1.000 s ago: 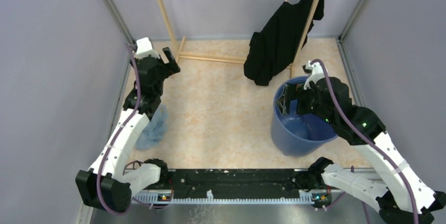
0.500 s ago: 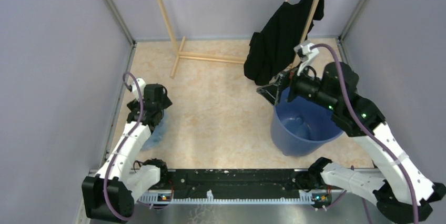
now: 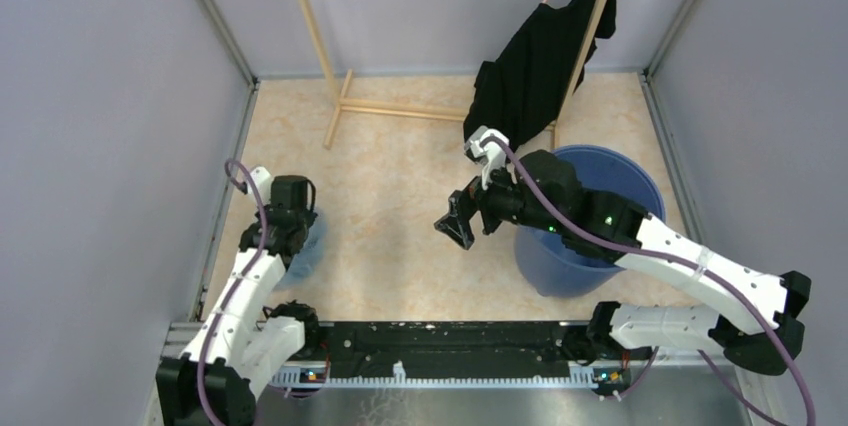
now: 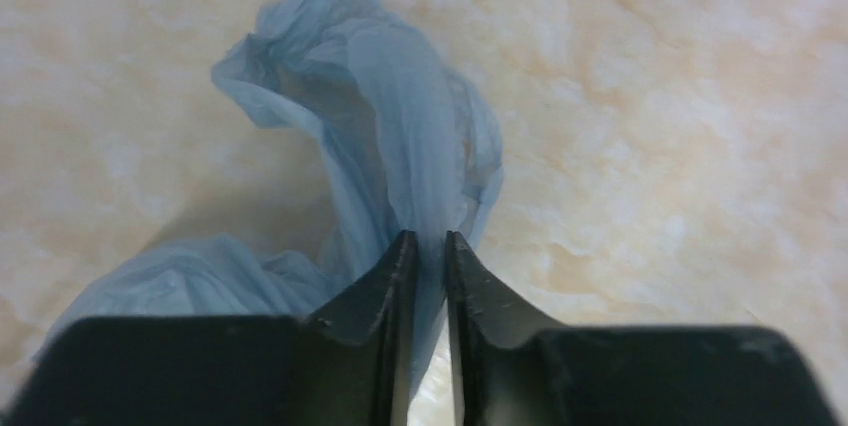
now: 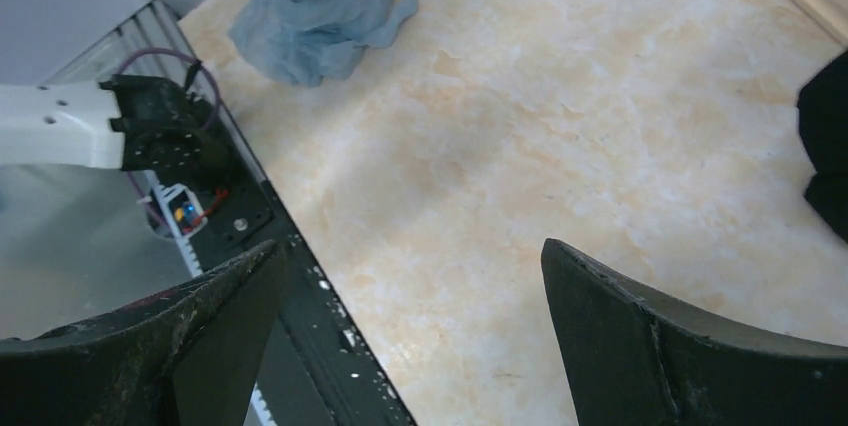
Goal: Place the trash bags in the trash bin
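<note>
The trash bag (image 3: 307, 248), crumpled pale-blue film, lies on the floor at the left, by the left arm. In the left wrist view a raised fold of the bag (image 4: 400, 116) runs between the fingers. My left gripper (image 4: 425, 238) is shut on that fold, low over the floor (image 3: 288, 214). The trash bin (image 3: 560, 268), a round blue bucket, stands at the right. My right gripper (image 3: 458, 229) hangs open over the floor just left of the bin, nothing between its fingers (image 5: 410, 256). From the right wrist the bag (image 5: 325, 16) shows far off.
A black garment (image 3: 530, 76) hangs from a wooden rack (image 3: 312, 36) at the back, just behind the bin. Grey walls close in left, right and back. The arms' black base rail (image 3: 450, 341) runs along the near edge. Beige floor lies between bag and bin.
My left arm dropped from high at the back onto the bag, and its jaws closed on a fold. My right arm came from above the bin and swung left over the floor.
</note>
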`<state>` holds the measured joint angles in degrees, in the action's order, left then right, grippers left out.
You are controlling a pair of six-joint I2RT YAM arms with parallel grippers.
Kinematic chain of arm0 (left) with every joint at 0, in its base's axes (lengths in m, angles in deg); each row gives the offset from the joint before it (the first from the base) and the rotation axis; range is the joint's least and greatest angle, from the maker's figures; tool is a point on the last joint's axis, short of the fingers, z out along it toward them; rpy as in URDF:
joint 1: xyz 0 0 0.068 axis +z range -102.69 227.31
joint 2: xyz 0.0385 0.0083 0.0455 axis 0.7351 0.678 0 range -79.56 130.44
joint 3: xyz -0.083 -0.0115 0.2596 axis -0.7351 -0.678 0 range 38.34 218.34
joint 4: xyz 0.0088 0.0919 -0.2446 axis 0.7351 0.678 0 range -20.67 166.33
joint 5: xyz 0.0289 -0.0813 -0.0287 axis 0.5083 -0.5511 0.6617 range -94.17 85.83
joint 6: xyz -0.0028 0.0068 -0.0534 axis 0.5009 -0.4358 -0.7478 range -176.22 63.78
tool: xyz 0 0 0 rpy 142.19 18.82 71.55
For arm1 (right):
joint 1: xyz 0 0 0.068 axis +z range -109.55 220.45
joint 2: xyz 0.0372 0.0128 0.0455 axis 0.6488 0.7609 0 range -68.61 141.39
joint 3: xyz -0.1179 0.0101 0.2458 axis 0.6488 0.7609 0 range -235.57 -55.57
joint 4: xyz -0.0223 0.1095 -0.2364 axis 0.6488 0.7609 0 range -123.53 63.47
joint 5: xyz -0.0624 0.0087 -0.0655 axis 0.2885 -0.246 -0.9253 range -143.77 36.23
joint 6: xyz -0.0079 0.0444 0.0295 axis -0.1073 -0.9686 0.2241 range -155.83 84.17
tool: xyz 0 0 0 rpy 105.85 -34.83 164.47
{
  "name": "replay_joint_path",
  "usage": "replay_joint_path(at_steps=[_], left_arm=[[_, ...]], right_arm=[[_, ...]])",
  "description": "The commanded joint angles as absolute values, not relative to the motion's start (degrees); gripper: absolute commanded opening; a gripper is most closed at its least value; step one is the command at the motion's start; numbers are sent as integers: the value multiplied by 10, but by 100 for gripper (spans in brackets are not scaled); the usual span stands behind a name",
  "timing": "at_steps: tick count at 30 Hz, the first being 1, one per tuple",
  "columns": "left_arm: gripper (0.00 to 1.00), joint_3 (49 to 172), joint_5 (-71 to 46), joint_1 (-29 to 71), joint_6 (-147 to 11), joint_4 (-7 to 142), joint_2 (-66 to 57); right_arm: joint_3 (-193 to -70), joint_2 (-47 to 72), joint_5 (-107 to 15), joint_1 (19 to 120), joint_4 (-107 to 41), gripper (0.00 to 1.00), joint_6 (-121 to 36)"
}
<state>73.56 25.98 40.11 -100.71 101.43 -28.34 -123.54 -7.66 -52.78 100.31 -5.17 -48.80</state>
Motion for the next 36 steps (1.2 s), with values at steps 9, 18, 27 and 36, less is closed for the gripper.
replay_joint_path(at_steps=[9,18,27,36], left_arm=[[0,874,-386,404,-902,830,-343],[0,757,-553,404,-1047,602,-480],[0,704,-550,404,-1113,553,-558],[0,703,-554,404,-1108,565,-572]], right_arm=[[-1177,-151,-594,1011,-100,99,-458],[-1156,-159,-552,1011,-166,99,-505],[-1096,-136,-495,1011,-307,92,-641],[-1028,-137,-560,1010,-441,69,-758]])
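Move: The trash bag lies crumpled just under my left hand, which already has a strand of it between nearly closed fingers; its middle is about 6 cm back, 5 cm right and 2 cm below. My open right hand hovers some 40 cm to the right of my left and 9 cm nearer the base, about 19 cm higher; from my right hand the bag is roughly 35 cm left, 3 cm forward and 21 cm down, and the bin 24 cm right, level with it in reach. I finish shutting my left fingers on the bag and swing it off the table, up about 23 cm and right some 20 cm, then drawing back about 10 cm, while the wrist turns strongly clockwise until the fingers point towards my right hand. My right hand dips slightly right, then returns left to the bag, rolling its left side up some 25 degrees and starting to narrow its fingers beside the loose plastic. ##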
